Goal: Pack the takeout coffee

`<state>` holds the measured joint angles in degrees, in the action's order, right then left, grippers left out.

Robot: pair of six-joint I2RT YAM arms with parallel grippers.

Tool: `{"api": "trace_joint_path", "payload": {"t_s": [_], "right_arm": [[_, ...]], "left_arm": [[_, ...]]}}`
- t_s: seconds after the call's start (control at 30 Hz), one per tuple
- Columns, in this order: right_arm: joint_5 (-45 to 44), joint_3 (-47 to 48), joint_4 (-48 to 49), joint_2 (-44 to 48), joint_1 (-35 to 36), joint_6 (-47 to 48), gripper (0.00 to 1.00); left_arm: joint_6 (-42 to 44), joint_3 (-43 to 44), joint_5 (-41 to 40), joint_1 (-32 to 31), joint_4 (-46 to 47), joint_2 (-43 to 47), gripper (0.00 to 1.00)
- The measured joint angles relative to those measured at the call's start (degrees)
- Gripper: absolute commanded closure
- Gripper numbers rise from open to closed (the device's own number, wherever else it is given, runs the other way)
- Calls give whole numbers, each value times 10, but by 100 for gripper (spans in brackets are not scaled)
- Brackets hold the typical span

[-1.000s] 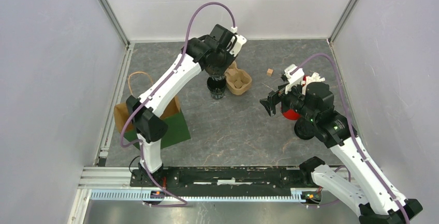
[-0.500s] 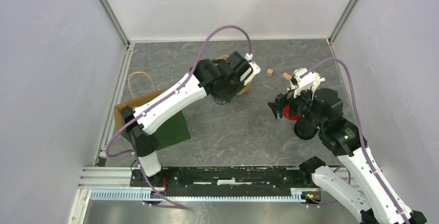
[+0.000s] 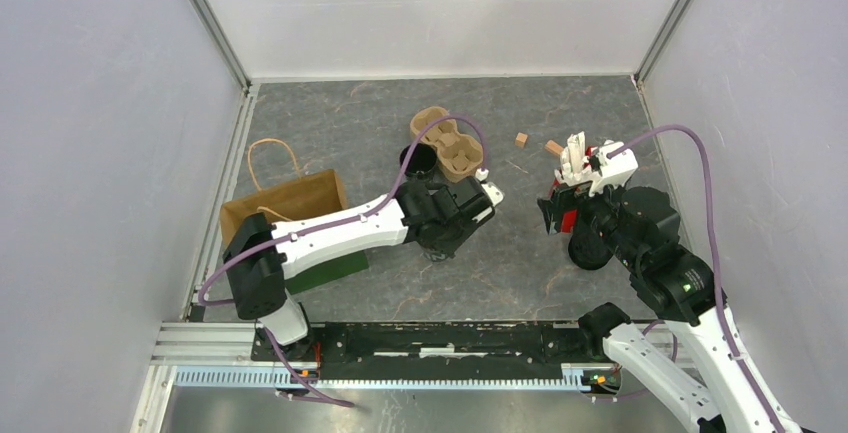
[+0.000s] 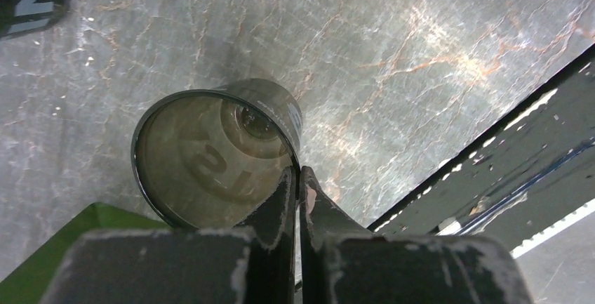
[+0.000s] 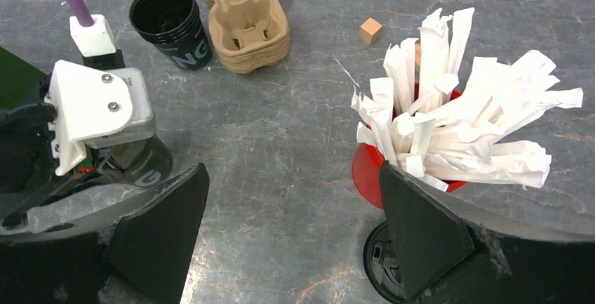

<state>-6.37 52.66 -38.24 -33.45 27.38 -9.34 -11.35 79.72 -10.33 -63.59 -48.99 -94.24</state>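
Note:
My left gripper (image 4: 298, 175) is shut on the rim of a black coffee cup (image 4: 210, 153), one finger inside and one outside. The cup has no lid and hangs over the middle of the table, just right of the paper bag (image 3: 292, 200). In the top view this gripper (image 3: 446, 237) covers most of the cup. The same cup (image 5: 144, 167) shows in the right wrist view. A round black lid (image 5: 382, 265) lies flat on the table by my right gripper (image 5: 291, 237), which stands open and empty. A second open black cup (image 3: 420, 160) stands beside the pulp carrier tray (image 3: 452, 143).
A red cup of white sticks (image 5: 421, 142) stands right behind my right gripper's finger. Two small wooden cubes (image 3: 521, 139) lie at the back right. The brown bag, with its green side (image 4: 63, 248), lies at the left by the wall rail.
My left arm has swung the cup from beside the carrier tray toward the near middle of the table. A second black cup stayed by the tray. The right arm drew back slightly.

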Motion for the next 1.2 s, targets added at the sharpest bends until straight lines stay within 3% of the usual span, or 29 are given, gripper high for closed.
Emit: {"api": "trace_joint_path", "payload": {"t_s": [0.23,0.3,0.43,0.5,0.57,0.7,0.9,1.07,1.2], "right_arm": [[-19,0,-5,0,0,-14,2],[-24,0,-5,0,0,-16,2],[-38,0,-5,0,0,-21,2],[-44,0,-5,0,0,-24,2],[-49,0,-5,0,0,-28,2],[-60,0,-10,0,0,-37,2],[-80,-17,-22,0,0,-61,2],[-99,-49,-38,-7,0,-85,3],[-114,-86,-39,-13,0,-96,9]], "left_arm": [[-25,-38,2,-19,67,-1,97],[-25,-42,3,-24,76,-2,92],[-29,-44,5,-32,89,-4,68],[-37,-44,11,-34,92,-4,61],[-42,-43,17,-34,93,-4,43],[-44,-37,19,-34,92,-4,32],[-44,7,-6,-34,88,6,1],[-43,49,-49,-31,86,40,0],[-39,73,-63,-12,87,67,0]]}}
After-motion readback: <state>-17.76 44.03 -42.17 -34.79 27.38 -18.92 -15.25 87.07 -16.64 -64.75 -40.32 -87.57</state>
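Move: The left hand already pinches the near-right rim of the dark cup, whose middle lies about 2 cm ahead, 3 cm left and 5 cm below. The other cup stands roughly 17 cm ahead, 6 cm left; the carrier 21 cm ahead, 1 cm right. For the open right hand, the black lid lies level ahead-wise, some 7 cm right and 25 cm below; the red straw cup is 8 cm ahead, 3 cm right, 20 cm below. Left hand sets the cup down 3 cm rightward, opens, rises 12 cm; right hand sinks towards the lid. ##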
